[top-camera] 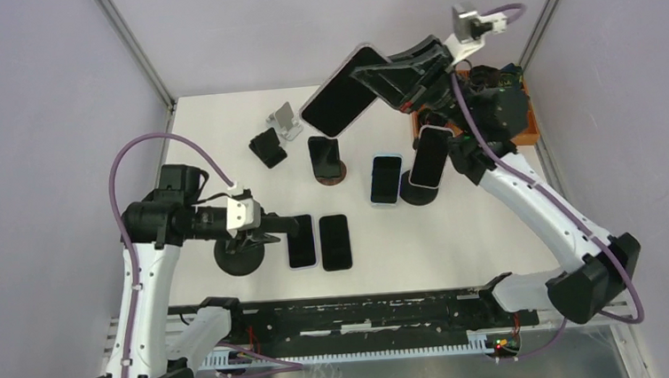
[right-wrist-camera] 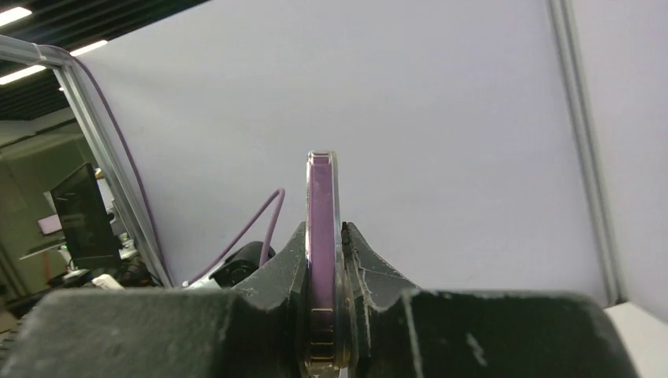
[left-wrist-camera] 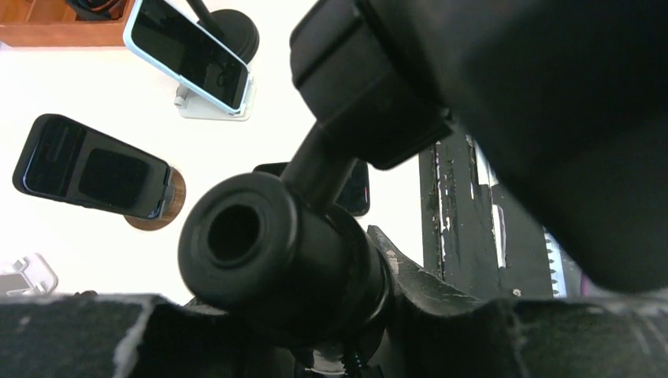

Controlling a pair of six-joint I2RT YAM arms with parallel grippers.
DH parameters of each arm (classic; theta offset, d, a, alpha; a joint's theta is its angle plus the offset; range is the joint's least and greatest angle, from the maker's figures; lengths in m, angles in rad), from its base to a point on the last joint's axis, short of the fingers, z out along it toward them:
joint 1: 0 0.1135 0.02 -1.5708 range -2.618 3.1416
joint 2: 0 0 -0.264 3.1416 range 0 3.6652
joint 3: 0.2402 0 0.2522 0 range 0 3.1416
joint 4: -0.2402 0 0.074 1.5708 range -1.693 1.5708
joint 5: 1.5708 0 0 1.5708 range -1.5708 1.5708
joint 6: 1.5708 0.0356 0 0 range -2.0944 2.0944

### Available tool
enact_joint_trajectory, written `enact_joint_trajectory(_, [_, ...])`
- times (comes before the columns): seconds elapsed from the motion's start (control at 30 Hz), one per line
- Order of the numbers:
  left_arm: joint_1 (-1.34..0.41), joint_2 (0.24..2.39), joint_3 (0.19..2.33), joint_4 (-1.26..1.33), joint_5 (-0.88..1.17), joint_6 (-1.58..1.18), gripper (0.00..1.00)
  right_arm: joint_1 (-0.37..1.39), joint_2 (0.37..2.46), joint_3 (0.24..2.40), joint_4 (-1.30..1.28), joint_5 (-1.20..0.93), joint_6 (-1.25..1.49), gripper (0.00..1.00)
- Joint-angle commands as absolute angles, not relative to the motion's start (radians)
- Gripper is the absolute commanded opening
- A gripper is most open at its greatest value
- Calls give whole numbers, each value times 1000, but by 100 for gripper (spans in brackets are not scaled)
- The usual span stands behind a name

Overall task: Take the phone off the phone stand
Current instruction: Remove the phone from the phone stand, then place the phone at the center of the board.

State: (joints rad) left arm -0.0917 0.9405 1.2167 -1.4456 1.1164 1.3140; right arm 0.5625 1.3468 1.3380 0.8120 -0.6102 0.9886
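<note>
My right gripper [top-camera: 397, 80] is shut on the phone [top-camera: 345, 91], a large dark-screened handset held tilted high above the back of the table. In the right wrist view its purple edge [right-wrist-camera: 321, 205] stands upright, pinched between both fingers of the right gripper [right-wrist-camera: 324, 236]. The phone stand [top-camera: 239, 256], black with a round base, is held up over the table's front left with nothing on it. My left gripper [top-camera: 265, 228] is shut on its upper part. In the left wrist view the stand's black cylinder [left-wrist-camera: 264, 248] fills the jaws of the left gripper [left-wrist-camera: 303, 315].
Two phones lie flat [top-camera: 301, 241] [top-camera: 335, 241] on the table. Further back are a phone on a wooden disc [top-camera: 325, 158], a light-blue phone [top-camera: 386, 179], a phone on a black round stand [top-camera: 427, 159], a small black stand [top-camera: 268, 147] and a silver stand [top-camera: 285, 119]. A wooden box [top-camera: 530, 115] sits back right.
</note>
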Motion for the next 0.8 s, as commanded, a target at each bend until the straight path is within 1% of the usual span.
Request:
enact_joint_trajectory(0.0, [-92,914,1255,-1464,1126,1392,2,515,1216,1316,856,-584,995,0])
enact_joint_trajectory(0.07, [-92,913,1265,-1451,1131,1372,2,499,1169,1271,692,-627,930,0])
enact_joint_trajectory(0.13, [-92,913,1279,-1429,1139,1336,2,500,1129,1223,463,-666,819,0])
enact_joint_trajectory(0.23, [-92,917,1315,-1386,1146,1278,2,500,1056,1063,214,-726,729,0])
enact_joint_trajectory(0.3, [-92,922,1342,-1365,1152,1245,2,502,1005,952,89,-728,650,0])
enact_joint_trajectory(0.37, [-92,925,1362,-1334,1162,1211,2,509,951,842,-34,-672,572,0])
enact_joint_trajectory(0.5, [-92,928,1368,-1309,1181,1179,2,515,898,660,-61,-633,559,0])
enact_joint_trajectory(0.57, [-92,927,1370,-1307,1183,1179,2,520,901,574,-14,-625,572,0])
enact_joint_trajectory(0.77, [-92,913,1379,-1305,1179,1164,2,527,987,474,80,-571,534,0])
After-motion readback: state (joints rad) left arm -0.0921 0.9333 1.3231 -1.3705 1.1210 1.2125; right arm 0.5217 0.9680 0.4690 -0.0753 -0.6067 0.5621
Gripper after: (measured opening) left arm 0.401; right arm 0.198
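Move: The right hand, high up with the pink-edged phone already off its stand, has the bare table spot for it about 9 cm back, 1 cm to its right and some 54 cm below. At that table level, the black phone lies about 5 cm back and 11 cm left of the hand; the blue phone stands roughly 9 cm ahead and 2 cm right, some 49 cm down. From the left hand the spot is level fore and aft, about 28 cm right and 27 cm down. Down some 43 cm, after a brief slight rise, the right hand brings the held phone towards the bare table beside the black phone, drifting about 6 cm back and 6 cm right, quickly and then slowing. Its wrist turns the fingers from pointing left and up to left and somewhat down, grip kept. The left hand keeps hold of the empty phone stand and lifts it about 4 cm. ##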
